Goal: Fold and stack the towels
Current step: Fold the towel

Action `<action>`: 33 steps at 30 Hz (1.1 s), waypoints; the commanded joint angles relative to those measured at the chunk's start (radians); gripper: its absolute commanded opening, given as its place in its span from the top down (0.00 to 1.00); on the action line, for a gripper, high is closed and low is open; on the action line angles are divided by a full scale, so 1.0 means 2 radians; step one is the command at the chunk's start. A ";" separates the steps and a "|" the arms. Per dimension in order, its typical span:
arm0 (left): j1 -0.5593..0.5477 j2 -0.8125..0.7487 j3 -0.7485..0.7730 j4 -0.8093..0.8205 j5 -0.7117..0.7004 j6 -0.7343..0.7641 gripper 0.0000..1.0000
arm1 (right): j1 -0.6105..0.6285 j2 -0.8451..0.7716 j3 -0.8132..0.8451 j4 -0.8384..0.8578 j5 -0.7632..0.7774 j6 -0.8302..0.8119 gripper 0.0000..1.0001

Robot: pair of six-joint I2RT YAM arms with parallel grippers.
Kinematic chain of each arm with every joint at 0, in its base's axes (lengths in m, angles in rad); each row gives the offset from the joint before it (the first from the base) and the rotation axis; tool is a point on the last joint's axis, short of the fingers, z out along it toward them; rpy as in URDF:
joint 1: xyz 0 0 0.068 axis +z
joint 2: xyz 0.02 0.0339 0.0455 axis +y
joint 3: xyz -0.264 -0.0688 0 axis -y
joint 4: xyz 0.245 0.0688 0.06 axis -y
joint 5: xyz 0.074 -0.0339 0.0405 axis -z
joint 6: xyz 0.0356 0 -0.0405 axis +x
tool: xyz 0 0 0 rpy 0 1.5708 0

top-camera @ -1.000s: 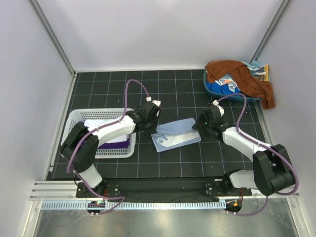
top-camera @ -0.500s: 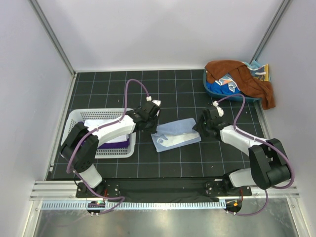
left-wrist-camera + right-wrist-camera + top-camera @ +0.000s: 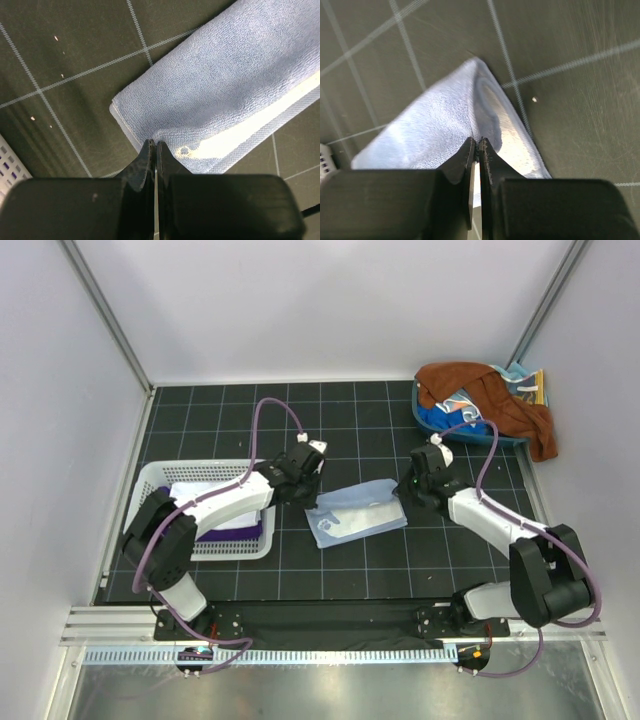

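Note:
A folded light blue towel lies on the dark grid mat between the two arms. My left gripper is shut on the towel's left end; in the left wrist view the black jaws pinch a fold of the blue cloth at the gripper. My right gripper is shut on the towel's right end, with the cloth bunched up between the tips of the gripper. A dark purple towel and a white towel lie in the basket. A rust-brown towel drapes over the bin at the back right.
The white slotted basket stands at the left, just beside the left arm. A blue bin with more bunched cloths stands in the back right corner. Grey walls enclose the mat on three sides.
The right gripper has moved in over the towel's right end and closed on it. The left gripper has stayed shut on the left end.

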 commanded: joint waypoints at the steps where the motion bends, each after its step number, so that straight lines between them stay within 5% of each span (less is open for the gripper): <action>1: -0.002 -0.035 0.022 -0.013 0.002 0.007 1.00 | 0.002 -0.035 0.044 -0.019 0.019 -0.034 0.91; 33: -0.052 -0.038 -0.037 -0.016 0.007 -0.033 1.00 | 0.004 -0.095 -0.037 -0.031 -0.001 -0.076 0.91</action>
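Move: Each hand already pinches the blue towel's raised layer. The near left corner lies about 8 cm back and 2 cm right of the left hand, the near right corner roughly 7 cm back and 3 cm right of the right hand, both some 3 cm lower. The white basket's middle is about 26 cm left of the left hand, level with it; the blue tub sits some 20 cm ahead and 17 cm right of the right hand. Keeping their pinches, both hands lift the layer, then draw it back about 5 cm towards the near edge, sinking. ##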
